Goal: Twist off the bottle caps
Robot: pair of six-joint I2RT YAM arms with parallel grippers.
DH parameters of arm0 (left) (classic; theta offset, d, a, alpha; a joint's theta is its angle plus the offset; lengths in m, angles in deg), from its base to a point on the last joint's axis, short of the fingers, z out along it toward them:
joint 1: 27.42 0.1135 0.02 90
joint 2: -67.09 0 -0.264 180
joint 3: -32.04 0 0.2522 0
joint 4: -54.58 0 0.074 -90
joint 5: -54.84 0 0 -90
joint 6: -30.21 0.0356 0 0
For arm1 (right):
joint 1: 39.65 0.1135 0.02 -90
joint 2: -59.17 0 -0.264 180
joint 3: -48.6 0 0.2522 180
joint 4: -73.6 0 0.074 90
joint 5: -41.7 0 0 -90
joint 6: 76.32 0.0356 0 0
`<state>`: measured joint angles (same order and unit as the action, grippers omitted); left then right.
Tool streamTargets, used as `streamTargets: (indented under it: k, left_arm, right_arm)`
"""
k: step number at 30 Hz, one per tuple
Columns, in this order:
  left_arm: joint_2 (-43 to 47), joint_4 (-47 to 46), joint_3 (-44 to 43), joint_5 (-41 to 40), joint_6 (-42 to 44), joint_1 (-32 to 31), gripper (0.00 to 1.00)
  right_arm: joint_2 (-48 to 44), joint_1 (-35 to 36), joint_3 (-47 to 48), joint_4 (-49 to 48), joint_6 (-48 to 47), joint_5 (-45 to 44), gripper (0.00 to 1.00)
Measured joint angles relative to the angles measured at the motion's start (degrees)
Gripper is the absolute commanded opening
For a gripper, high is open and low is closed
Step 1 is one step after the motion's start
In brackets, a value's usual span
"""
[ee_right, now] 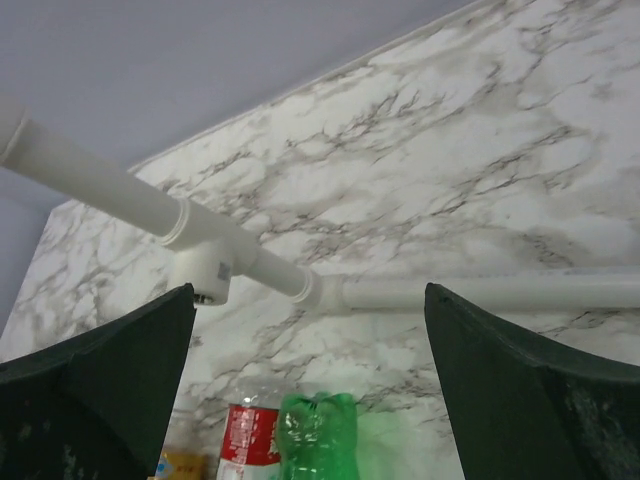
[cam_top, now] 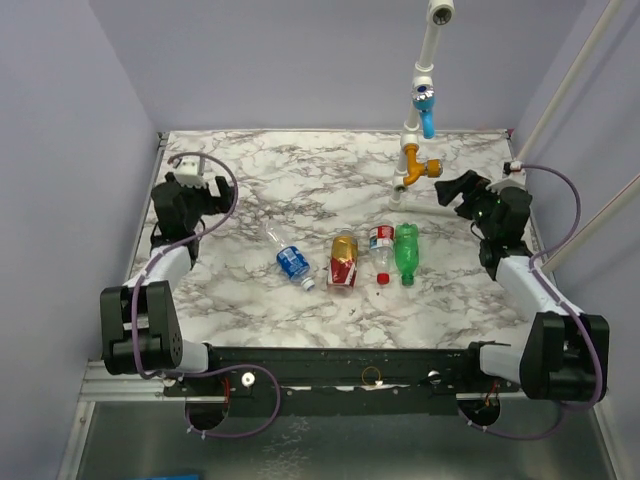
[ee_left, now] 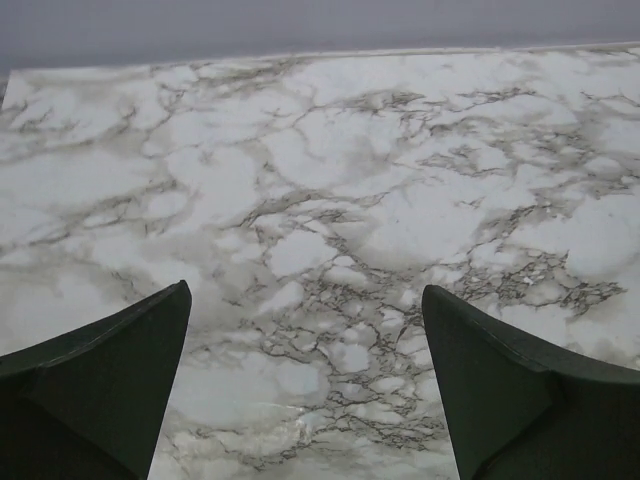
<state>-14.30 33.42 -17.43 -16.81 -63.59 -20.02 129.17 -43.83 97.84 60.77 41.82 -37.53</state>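
Several small bottles lie side by side mid-table, necks toward the near edge. One is clear with a blue label (cam_top: 292, 262) and a white cap (cam_top: 308, 284). Beside it lies a red-gold can (cam_top: 343, 260). Then come a clear red-white bottle (cam_top: 381, 246) with a red cap (cam_top: 382, 278) and a green bottle (cam_top: 406, 250) with a green cap (cam_top: 407, 280). My left gripper (cam_top: 200, 195) (ee_left: 305, 288) hovers open at the far left over bare marble. My right gripper (cam_top: 450, 190) (ee_right: 309, 288) is open at the far right, near the pipe stand.
A white pipe stand (cam_top: 420, 80) with an orange fitting (cam_top: 420, 168) and a blue fitting (cam_top: 427, 112) rises behind the bottles; its pipe (ee_right: 230, 245) crosses the right wrist view. Lilac walls close in the marble table (cam_top: 250, 190) on three sides.
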Motion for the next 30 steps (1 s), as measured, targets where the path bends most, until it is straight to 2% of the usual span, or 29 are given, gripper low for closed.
streamTargets:
  k: [4,7,10,11,14,20,25,30]
  left_arm:
    - [2.4,16.5,-11.0,6.4,7.7,0.0,0.99]
    - [2.5,32.7,-17.4,13.3,18.3,0.0,0.99]
    - [3.5,47.6,-19.5,18.6,31.8,-0.1,0.99]
    - [4.7,54.2,-19.6,20.3,39.1,-0.5,0.99]
    - [8.3,65.5,-19.5,23.1,54.2,-1.8,0.99]
    - [11.9,75.4,-18.7,24.7,81.9,-9.6,0.99]
    - [6.6,78.2,-19.1,22.7,94.2,-17.1,0.99]
    - [1.4,79.7,-19.9,18.9,101.9,-24.0,0.99]
  right_arm:
    - [-1.3,3.4,1.4,7.4,0.3,2.5,1.00]
    - [-4.5,9.3,1.6,13.2,-0.2,0.9,1.00]
    - [-8.2,13.9,1.6,17.0,-0.6,-1.8,1.00]
    - [-9.6,15.1,1.6,18.1,-0.7,-3.0,1.00]
    - [-12.7,17.8,1.5,20.6,-0.5,-6.1,1.00]
    - [-15.3,21.0,0.2,23.5,0.6,-10.8,1.00]
    - [-18.4,21.4,-2.0,26.7,2.0,-12.4,1.00]
    - [-20.9,21.5,-3.1,29.5,2.9,-12.7,1.00]
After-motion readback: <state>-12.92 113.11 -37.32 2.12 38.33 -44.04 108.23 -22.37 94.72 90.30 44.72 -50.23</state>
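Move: The blue-label bottle lies about 14 cm back, 19 cm right and 13 cm below the left hand; the gold-and-red bottle is some 13 cm to the right of the blue one and about 1 cm nearer the bases. From the right hand, the blue-label bottle is roughly 43 cm left, 12 cm back and 17 cm below. The green bottle is 15 cm left and 11 cm back of the right hand, the red-label one 21 cm left and 11 cm back. Back and right, some 15 cm each way, the left hand swings over to the blue-label bottle after a brief 4 cm rise, then sinks to end about 5 cm lower. Its wrist turns clockwise nearly 90 degrees and rolls until the open fingers point right and down, still clear above the bottle. The right hand sweeps left, then back, about 10 cm each, towards the green bottle, tipping down slightly, fingers open. ##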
